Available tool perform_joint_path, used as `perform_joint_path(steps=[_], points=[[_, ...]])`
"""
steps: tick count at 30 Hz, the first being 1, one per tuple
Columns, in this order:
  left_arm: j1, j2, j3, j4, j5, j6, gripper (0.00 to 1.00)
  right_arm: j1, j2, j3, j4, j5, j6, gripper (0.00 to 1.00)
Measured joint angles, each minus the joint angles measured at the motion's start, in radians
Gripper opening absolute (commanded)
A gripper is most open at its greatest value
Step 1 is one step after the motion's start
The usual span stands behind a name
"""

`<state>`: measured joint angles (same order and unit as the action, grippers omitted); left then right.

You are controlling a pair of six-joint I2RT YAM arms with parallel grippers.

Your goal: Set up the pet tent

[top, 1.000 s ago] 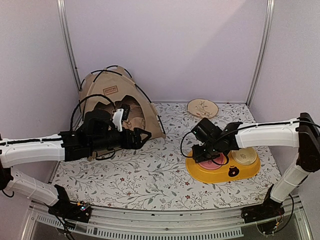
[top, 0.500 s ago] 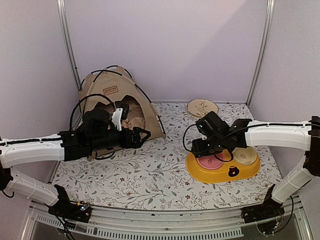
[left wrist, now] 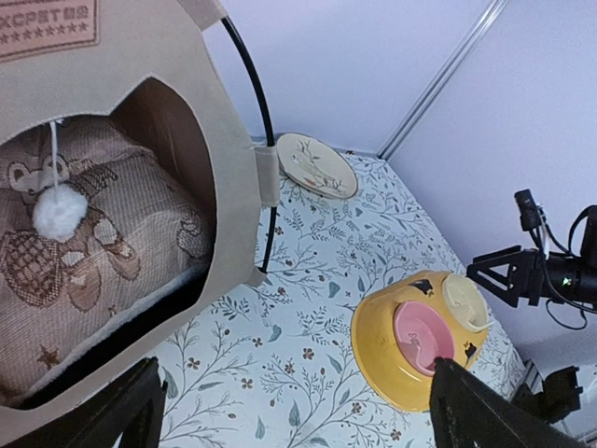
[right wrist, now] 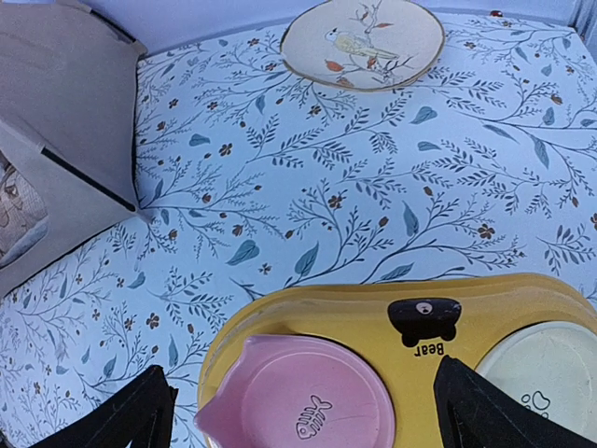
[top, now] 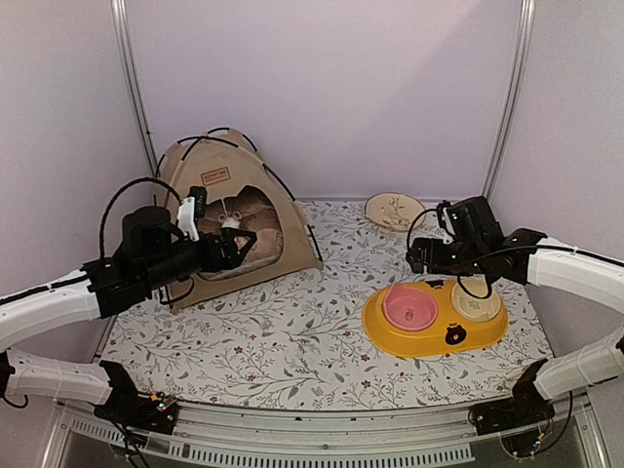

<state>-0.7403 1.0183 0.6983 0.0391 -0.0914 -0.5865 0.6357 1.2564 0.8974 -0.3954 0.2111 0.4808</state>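
The tan pet tent (top: pixel 226 195) stands upright at the back left with thin black poles (top: pixel 286 190) arched over it and a brown label (top: pixel 216 176) on its front. In the left wrist view the tent (left wrist: pixel 215 140) fills the left side, with a white pom-pom (left wrist: pixel 59 213) hanging in its opening and a bear-print pillow (left wrist: pixel 93 252) inside. My left gripper (top: pixel 242 241) is open and empty just in front of the opening; it also shows in the left wrist view (left wrist: pixel 298 420). My right gripper (top: pixel 421 258) is open and empty above the mat, far right of the tent.
A yellow double feeder (top: pixel 429 331) with a pink bowl (top: pixel 409 308) and a cream bowl (top: pixel 476 302) sits at the front right. A round bird-print plate (top: pixel 395 209) lies at the back. Purple walls and metal posts close in the floral mat (top: pixel 292 341).
My left arm has drawn back to the left, out from the tent's front. My right arm has lifted off the yellow feeder and moved back to the right.
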Motion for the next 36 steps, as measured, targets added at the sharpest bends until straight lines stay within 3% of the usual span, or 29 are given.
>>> perform_joint_path(steps=[10,16,22,31,36], points=[[0.134,-0.124,-0.009,-0.077,-0.058,0.080,0.99,-0.319,-0.231,-0.287,0.282,-0.023,-0.066,0.99],[0.180,-0.259,-0.011,-0.128,-0.138,0.156,0.99,-0.476,-0.271,-0.460,0.509,-0.035,-0.171,0.99],[0.296,-0.294,-0.037,-0.142,-0.166,0.243,0.99,-0.671,-0.138,-0.534,0.818,-0.064,-0.237,0.99],[0.512,-0.318,-0.247,-0.056,-0.192,0.280,0.99,-0.683,0.118,-0.607,1.243,-0.092,-0.315,0.99],[0.591,-0.330,-0.367,0.071,-0.192,0.292,0.99,-0.680,0.245,-0.729,1.623,-0.117,-0.374,0.99]])
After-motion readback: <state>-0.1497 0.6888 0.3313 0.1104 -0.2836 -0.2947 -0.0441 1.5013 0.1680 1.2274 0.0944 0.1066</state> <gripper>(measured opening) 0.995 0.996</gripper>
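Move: The pompom in the tent's opening hangs about 14 cm ahead of the left hand, 6 cm to its left and slightly lower; the tent's middle is roughly 22 cm ahead and 9 cm left. The pink bowl, already released, sits some 7 cm back from the right hand, 3 cm to its left and 13 cm below. The cream bowl is 18 cm to that hand's right and 4 cm back, the yellow tray's middle 6 cm right and 10 cm back. Both empty hands, fingers still wide open, part outward: the left sweeps some 24 cm left, away from the pompom and across the tent's front towards its left side, rising about 5 cm and then sinking to end 6 cm below its start while the wrist swings about 40 degrees counter-clockwise to face ahead. The right leaves the pink bowl, going 22 cm to the right above the tray's far side towards the cream bowl's far edge, easing a little forward and down as its fingers tip up towards level and turn clockwise. ##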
